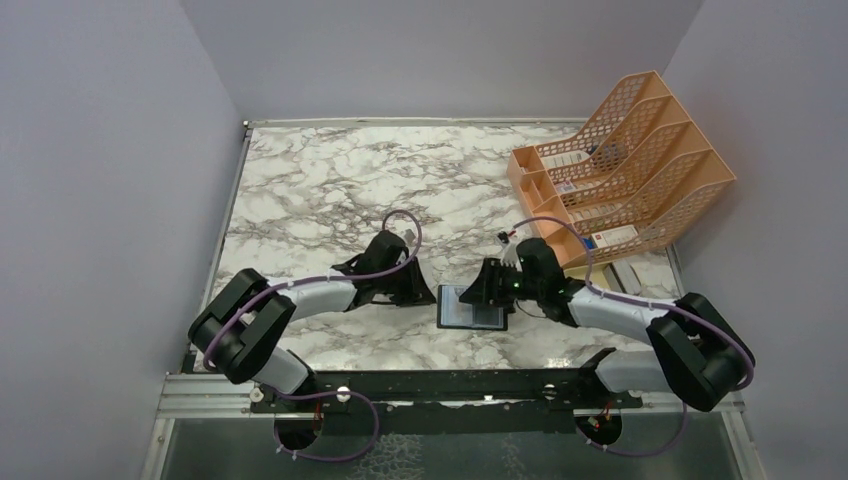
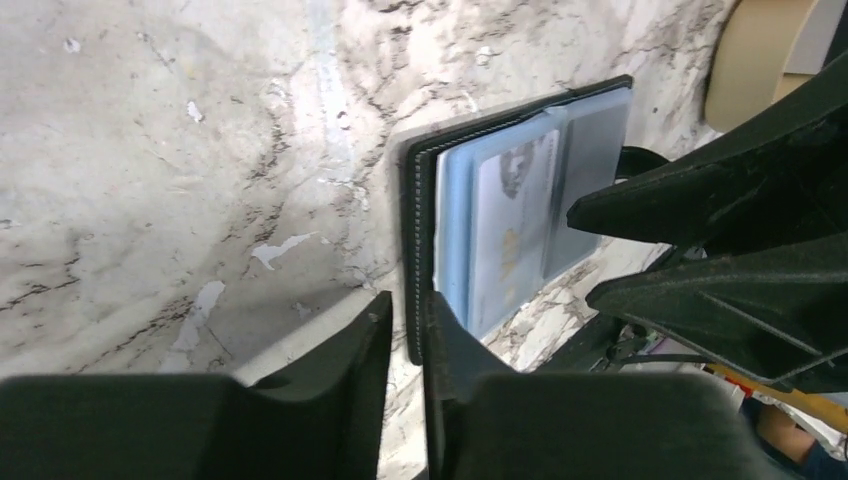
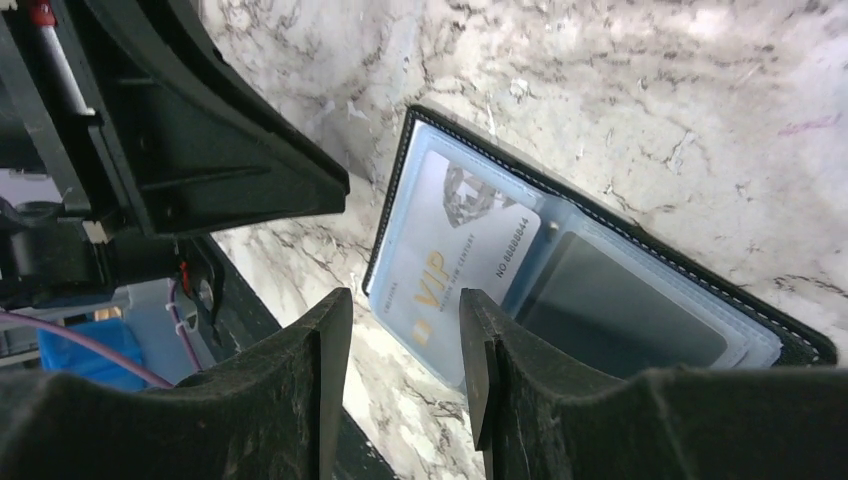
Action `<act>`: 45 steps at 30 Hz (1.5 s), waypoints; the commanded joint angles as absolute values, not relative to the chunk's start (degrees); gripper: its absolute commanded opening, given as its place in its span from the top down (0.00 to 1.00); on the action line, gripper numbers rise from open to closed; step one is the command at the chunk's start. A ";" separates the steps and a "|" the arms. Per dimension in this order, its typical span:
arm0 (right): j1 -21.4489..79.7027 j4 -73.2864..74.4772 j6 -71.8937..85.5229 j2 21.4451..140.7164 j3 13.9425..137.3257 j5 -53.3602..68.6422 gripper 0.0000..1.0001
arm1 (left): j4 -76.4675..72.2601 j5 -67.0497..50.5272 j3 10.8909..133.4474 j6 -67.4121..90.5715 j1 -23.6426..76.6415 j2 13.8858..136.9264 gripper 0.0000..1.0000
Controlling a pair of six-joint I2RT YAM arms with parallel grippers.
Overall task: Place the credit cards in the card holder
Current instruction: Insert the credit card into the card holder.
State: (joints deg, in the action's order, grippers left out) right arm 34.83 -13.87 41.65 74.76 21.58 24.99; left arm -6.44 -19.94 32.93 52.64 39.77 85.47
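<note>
The black card holder (image 1: 470, 307) lies open on the marble between my two grippers, its clear blue-tinted sleeves facing up. A whitish credit card (image 3: 455, 250) printed "VIP" sits in the left sleeve, its near end reaching the sleeve's mouth; the left wrist view shows the same card (image 2: 510, 230). My left gripper (image 2: 408, 305) straddles the holder's stitched black edge (image 2: 416, 220); its jaws are barely apart, with a sliver of marble showing beside the edge. My right gripper (image 3: 405, 300) is open just short of the card's near end, nothing between its fingers (image 3: 330, 340).
An orange mesh file rack (image 1: 625, 160) with white boxes stands at the back right. A tan dish (image 2: 760, 50) lies beyond the holder. The table's front rail (image 1: 450, 385) runs close behind both grippers.
</note>
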 commanded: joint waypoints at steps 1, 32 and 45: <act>35.24 -2.53 41.56 70.84 26.80 18.39 0.56 | -3.56 -18.81 35.14 49.75 39.48 81.20 0.75; 29.48 32.58 -13.66 68.29 53.49 -43.62 0.56 | 27.20 -23.08 43.50 24.03 39.22 55.19 0.01; 15.38 33.55 -24.42 65.87 44.13 -37.64 0.57 | 27.33 -18.98 42.29 24.66 44.77 48.15 0.01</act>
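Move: From the right hand, the card stack in the cream tray lies some 34 cm to the right and 6 cm ahead, hardly lower. The tray's middle is about 28 cm right and 4 cm ahead, the white box in the rack 32 cm right and 14 cm ahead; the open card holder lies 3 cm below this hand, its middle 1 cm back and 1 cm right. For the left hand, the holder's middle is about 9 cm right, 1 cm back and 3 cm below. Lift the empty right gripper up and forward off the card holder, then swing it right, about 29 cm in all, easing back and down towards the cards in the tray; turn the wrist nearly 90 degrees so the fingers point forward-right and down, still half open. Raise the left gripper about 14 cm, opening wide and drawing back and a little left. ##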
